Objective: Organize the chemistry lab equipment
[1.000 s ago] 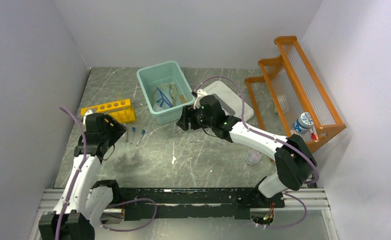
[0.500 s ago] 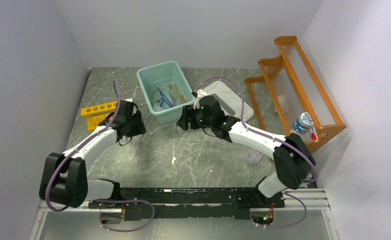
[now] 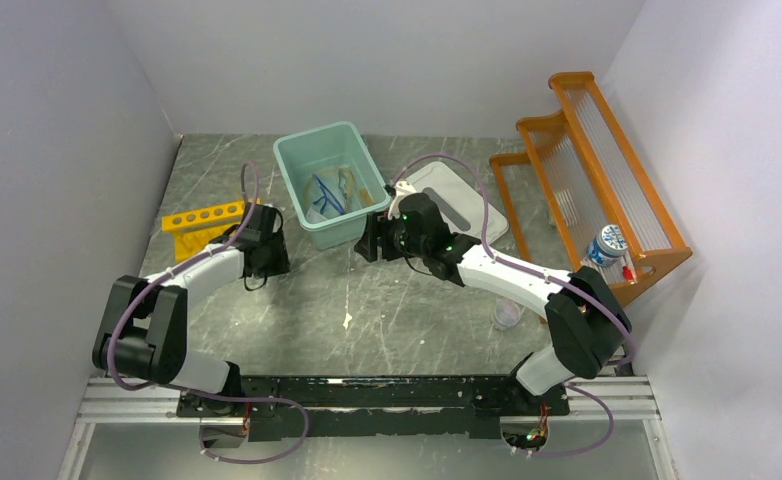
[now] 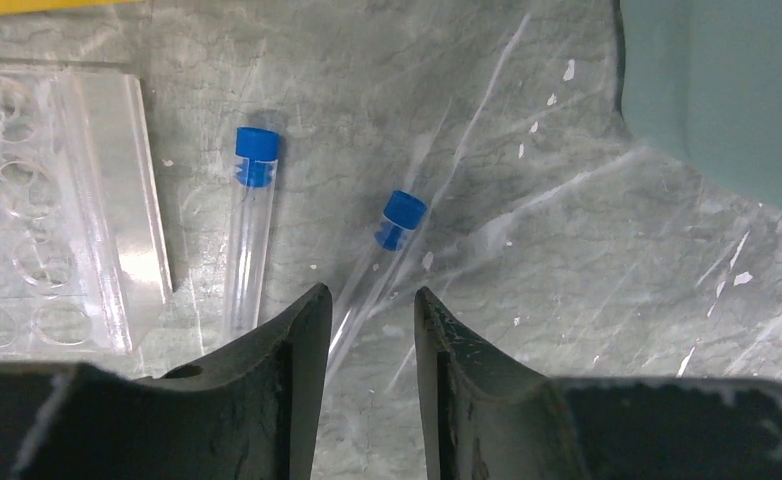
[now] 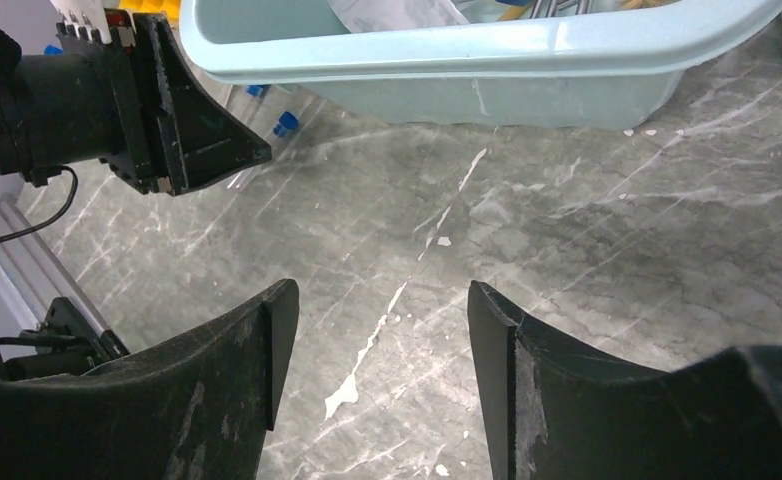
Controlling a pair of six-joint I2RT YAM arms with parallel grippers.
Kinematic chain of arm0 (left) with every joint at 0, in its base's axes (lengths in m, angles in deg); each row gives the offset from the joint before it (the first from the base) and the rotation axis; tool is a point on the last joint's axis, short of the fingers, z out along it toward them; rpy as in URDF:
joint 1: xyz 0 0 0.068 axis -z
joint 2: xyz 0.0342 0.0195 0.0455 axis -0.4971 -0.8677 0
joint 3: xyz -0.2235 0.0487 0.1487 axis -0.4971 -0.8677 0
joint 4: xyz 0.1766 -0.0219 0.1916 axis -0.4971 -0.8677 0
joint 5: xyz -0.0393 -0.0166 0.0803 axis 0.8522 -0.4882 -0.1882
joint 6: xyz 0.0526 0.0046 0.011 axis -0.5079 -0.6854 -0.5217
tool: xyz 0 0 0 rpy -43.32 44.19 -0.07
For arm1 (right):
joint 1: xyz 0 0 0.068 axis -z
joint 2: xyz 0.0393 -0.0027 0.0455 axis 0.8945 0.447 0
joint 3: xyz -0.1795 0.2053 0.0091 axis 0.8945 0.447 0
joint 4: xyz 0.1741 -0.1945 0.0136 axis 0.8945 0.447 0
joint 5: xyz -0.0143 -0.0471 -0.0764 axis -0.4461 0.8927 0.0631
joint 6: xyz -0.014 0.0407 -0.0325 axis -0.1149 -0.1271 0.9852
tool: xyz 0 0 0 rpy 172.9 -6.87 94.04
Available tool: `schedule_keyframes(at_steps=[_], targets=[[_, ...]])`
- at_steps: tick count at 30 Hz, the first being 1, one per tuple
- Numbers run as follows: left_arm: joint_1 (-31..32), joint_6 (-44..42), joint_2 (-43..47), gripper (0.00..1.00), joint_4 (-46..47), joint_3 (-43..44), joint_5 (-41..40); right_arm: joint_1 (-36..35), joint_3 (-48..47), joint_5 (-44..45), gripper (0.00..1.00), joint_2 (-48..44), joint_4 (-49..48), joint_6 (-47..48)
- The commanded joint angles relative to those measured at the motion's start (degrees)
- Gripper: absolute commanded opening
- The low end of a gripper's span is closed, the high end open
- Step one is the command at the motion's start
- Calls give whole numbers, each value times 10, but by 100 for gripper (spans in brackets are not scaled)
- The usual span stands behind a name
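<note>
Two clear test tubes with blue caps lie side by side on the grey marble table. My left gripper (image 4: 367,295) hangs low over the right tube (image 4: 385,250); its jaws are open and the tube's lower end lies between them, close to the left finger. The other tube (image 4: 252,225) lies just outside that finger. In the top view my left gripper (image 3: 267,250) covers both tubes. My right gripper (image 3: 367,240) is open and holds nothing, over bare table in front of the teal bin (image 3: 312,133). Blue and tan tubing loops (image 3: 327,193) lie in the bin.
A yellow tube rack (image 3: 207,218) stands left of the left gripper, and a clear well plate (image 4: 47,210) lies beside the tubes. A white lid (image 3: 457,195) sits right of the bin. The orange shelf (image 3: 587,170) holds a blue-capped bottle (image 3: 607,245). A small clear cup (image 3: 507,315) stands near the right arm.
My left arm has swung from the near left out toward the bin and come down over the two tubes, its jaws narrowing. The right arm has not moved.
</note>
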Motion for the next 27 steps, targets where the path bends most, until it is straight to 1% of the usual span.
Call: schedule_keyframes(at_steps=[1,4,7,14,16,21,27], targets=[[15,0,-17,41,17,11,-20,1,8,10,66,-6,-16,-5],[28,3,-37,40,8,17,-36,2,10,9,66,-8,-17,-6],[36,4,-50,34,4,21,-48,1,11,9,66,-10,-17,-7],[54,5,-40,11,-7,31,-51,1,12,-13,66,-8,-19,-3],[55,10,-29,6,-17,34,-47,1,10,-29,66,-5,-18,0],[56,33,35,5,-35,33,-5,-4,16,-64,66,-4,-30,5],[56,87,128,5,-48,22,71,-54,8,-98,68,21,-72,-18]])
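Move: Just under the left hand lies the right-hand blue-capped tube, its middle about 2 cm back and 1 cm right, some 2 cm below. Its twin tube lies roughly 4 cm to the left and 1 cm back of the hand, the clear well plate about 10 cm left and level; the teal bin's middle is some 14 cm ahead and 11 cm right. From the right hand, the right-hand tube lies about 17 cm left, 2 cm back and 14 cm below. Easing right and down by a good centimetre each, the left hand shuts its half-open fingers on the right-hand tube, pinching it just below its blue cap, then lifts it about 5 cm, drifting another 2 cm right towards the bin side. Late on, the open, empty right hand starts back and left by about 3 cm, turning slightly counter-clockwise, closing in on the left hand. ##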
